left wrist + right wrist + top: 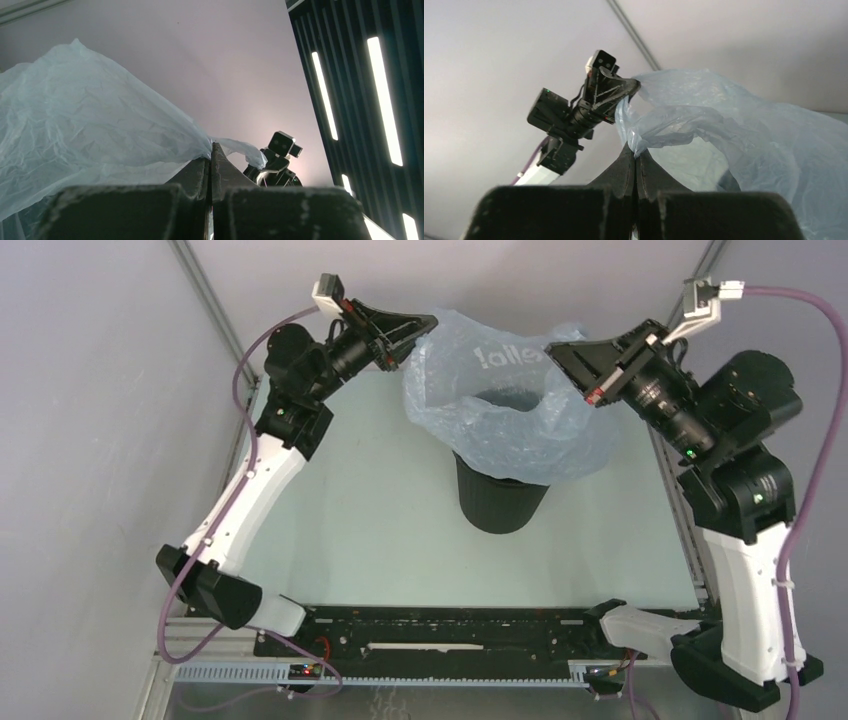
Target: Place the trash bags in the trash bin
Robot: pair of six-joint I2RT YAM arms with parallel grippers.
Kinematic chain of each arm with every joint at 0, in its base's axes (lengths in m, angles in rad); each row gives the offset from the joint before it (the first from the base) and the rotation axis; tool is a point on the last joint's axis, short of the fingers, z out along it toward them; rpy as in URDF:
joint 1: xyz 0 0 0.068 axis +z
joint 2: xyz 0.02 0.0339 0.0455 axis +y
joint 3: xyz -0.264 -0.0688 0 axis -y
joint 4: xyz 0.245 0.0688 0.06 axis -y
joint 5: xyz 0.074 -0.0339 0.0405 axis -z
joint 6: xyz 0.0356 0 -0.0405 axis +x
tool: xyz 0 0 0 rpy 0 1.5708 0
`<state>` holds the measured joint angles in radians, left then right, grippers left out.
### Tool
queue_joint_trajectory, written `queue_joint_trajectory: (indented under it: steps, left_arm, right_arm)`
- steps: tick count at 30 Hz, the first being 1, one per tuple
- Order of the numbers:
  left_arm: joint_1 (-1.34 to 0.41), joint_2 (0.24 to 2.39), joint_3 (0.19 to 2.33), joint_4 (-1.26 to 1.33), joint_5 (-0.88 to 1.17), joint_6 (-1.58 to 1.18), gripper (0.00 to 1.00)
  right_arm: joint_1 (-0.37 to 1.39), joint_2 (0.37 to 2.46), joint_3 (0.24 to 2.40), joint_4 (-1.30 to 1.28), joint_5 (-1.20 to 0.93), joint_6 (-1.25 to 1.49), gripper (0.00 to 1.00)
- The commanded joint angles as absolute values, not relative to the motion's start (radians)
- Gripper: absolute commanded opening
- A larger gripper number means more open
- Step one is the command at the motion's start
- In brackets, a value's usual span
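A thin pale blue trash bag (pixel 500 390) hangs spread open over the black trash bin (pixel 500 502), which stands upright mid-table; the bag's lower part drapes round the bin's rim and hides it. My left gripper (pixel 428 324) is shut on the bag's left edge, and my right gripper (pixel 552 348) is shut on its right edge, both raised above the bin. In the left wrist view the bag (pixel 85 130) runs out from the pinched fingertips of the left gripper (pixel 211 150). In the right wrist view the bag (pixel 744 135) rises from the right gripper (pixel 635 150).
Grey enclosure walls with metal frame posts (pixel 215 305) stand close behind and beside both arms. The pale table top (pixel 380 510) surrounds the bin. A black rail (pixel 440 630) runs along the near edge between the arm bases.
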<state>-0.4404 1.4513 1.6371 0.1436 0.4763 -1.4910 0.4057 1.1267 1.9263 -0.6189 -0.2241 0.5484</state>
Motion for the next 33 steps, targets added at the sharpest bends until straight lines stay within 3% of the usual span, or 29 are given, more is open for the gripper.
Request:
queue_joint_trajectory:
  steps: [1,6,12,19,21,24,25,31,33]
  left_arm:
    - [-0.41,1.382,1.604,0.182,0.461,-1.468,0.0]
    - [-0.399,1.368,1.592,0.188,0.467,-1.477,0.0]
    - [-0.359,1.332,1.586,0.16,0.462,-1.459,0.0]
    - [-0.362,1.301,1.466,0.23,0.445,-1.498,0.0]
    - [-0.362,1.304,1.465,0.228,0.444,-1.497,0.0]
    - [-0.362,1.308,1.466,0.231,0.431,-1.499,0.0]
    - [-0.362,1.309,1.466,0.23,0.426,-1.5,0.0]
    - [-0.362,1.306,1.465,0.177,0.384,-1.503,0.0]
    - [-0.361,1.304,1.466,0.159,0.372,-1.501,0.0]
  right_arm:
    - [0.401,1.165,1.903,-0.426,-0.364,0.702,0.0]
    - [0.395,1.166,1.874,-0.389,-0.39,0.761,0.0]
    - [0.418,1.183,1.702,-0.106,-0.476,1.032,0.0]
    - [0.448,1.213,1.63,-0.079,-0.491,1.114,0.01]
    - [0.427,1.209,1.651,-0.163,-0.502,1.061,0.21]
    - [0.377,1.174,1.701,-0.424,-0.495,0.899,0.62]
    - [0.357,1.154,1.702,-0.468,-0.497,0.849,0.69]
    - [0.293,0.992,1.7,-0.787,-0.404,0.573,0.91]
    - [0.289,0.956,1.72,-0.844,-0.359,0.538,0.92]
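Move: Both hands pinch the pale blue trash bag by its rim, the bag sagging between them over the trash bin. From the right hand the bin stands about 16 cm ahead and 1 cm left, its middle some 48 cm below; the bag's middle hangs roughly 10 cm ahead, 2 cm left and 20 cm down. From the left hand the bin is about 6 cm ahead, 14 cm right and 44 cm below, the bag's middle about level ahead, 13 cm right and 17 cm down. The right hand carries its pinched piece of bag some 8 cm left and a little forward over the bin, rolling its left side up and turning counter-clockwise with the fingers tipping down, then opens wide to let the bag go while sinking to about 9 cm below its start, swinging back to the right and lastly back towards its base, undoing much of the turn. The left hand keeps its pinch throughout, drawing about 4 cm left with a slight rise, then dipping a few centimetres and holding there. ##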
